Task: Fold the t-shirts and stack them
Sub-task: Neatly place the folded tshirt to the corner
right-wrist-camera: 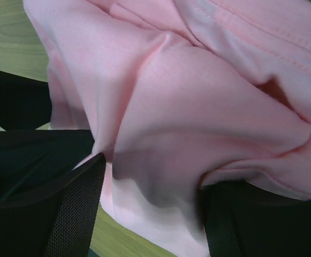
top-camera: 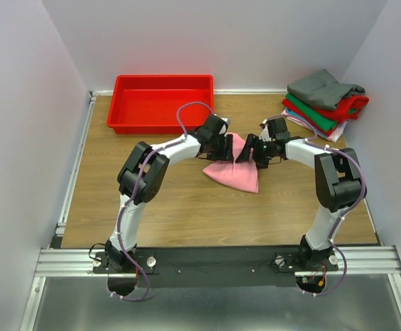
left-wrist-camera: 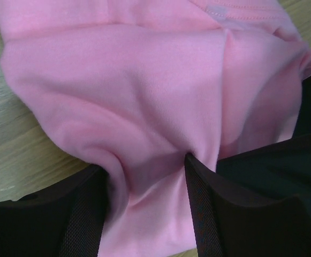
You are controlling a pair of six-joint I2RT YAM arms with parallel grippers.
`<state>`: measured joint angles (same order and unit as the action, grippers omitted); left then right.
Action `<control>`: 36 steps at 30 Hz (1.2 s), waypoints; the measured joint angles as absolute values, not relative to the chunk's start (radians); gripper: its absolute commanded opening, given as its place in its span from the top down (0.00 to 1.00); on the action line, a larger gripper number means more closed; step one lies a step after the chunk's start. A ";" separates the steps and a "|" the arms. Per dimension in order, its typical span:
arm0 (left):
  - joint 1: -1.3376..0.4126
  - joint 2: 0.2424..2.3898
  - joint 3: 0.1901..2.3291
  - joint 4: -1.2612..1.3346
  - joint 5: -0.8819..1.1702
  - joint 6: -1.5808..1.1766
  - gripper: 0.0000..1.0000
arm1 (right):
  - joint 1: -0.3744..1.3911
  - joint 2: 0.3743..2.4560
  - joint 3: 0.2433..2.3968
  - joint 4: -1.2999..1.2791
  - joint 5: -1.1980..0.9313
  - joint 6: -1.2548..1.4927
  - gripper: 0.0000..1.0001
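Note:
A light pink t-shirt [top-camera: 236, 174] lies crumpled in the middle of the wooden table [top-camera: 186, 207], narrow at the far end and wider toward me. My left gripper [top-camera: 229, 146] and right gripper [top-camera: 247, 150] meet tip to tip at that far end. In the left wrist view a bunched fold of pink t-shirt [left-wrist-camera: 128, 80] fills the left gripper [left-wrist-camera: 144, 176], loose between the parted fingers. In the right wrist view the pink t-shirt [right-wrist-camera: 198, 96] is gathered thickly in the right gripper [right-wrist-camera: 155, 182]. A stack of folded t-shirts [top-camera: 324, 103], grey on top of red, green and pale ones, sits at the back right.
A red plastic tray [top-camera: 162, 103] stands at the back left against the wall. White walls close in the table on three sides. Both arms bend inward over the table's centre, their bases on the rail at the near edge.

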<state>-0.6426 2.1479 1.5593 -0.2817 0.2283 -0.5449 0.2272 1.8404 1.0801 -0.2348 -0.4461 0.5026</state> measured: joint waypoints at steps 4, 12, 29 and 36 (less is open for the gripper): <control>-0.653 2.151 1.559 -0.277 0.237 -0.547 0.36 | 0.257 1.851 1.095 -0.235 -0.444 0.508 0.42; -0.656 2.143 1.559 -0.273 0.229 -0.542 0.13 | 0.279 1.876 1.097 -0.241 -0.413 0.531 0.99; -0.513 1.737 1.338 -0.364 0.136 -0.472 0.09 | 0.281 1.818 1.398 -0.563 -0.092 0.386 0.99; -0.517 1.632 1.229 -0.348 0.165 -0.471 0.09 | 0.273 1.859 1.605 -0.684 0.009 0.329 0.99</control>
<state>-0.5175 1.6321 1.2293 -0.3481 0.1654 -0.4709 0.2729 1.8591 1.6054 -0.6838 0.0086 0.3286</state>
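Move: The pink t-shirt, already bunched between the two hands, has its middle about 5 cm to the right hand's left, some 2 cm back and 2 cm lower. The folded stack lies roughly 22 cm ahead of the right hand and 29 cm to its right, about level in height. From the left hand, the t-shirt's middle is around 4 cm right, 2 cm back and 2 cm down; the red box's middle is about 22 cm ahead and 23 cm left. Leftward and slightly down, the right hand eases a centimetre or two into the bunched t-shirt and pinches it. It then lifts about 11 cm while carrying forward and right towards the stack, fingers swinging from slanting left to nearly straight down. The left hand opens wider, comes free of the cloth, and withdraws roughly 11 cm left, then rises, drawing back a little at the end. ##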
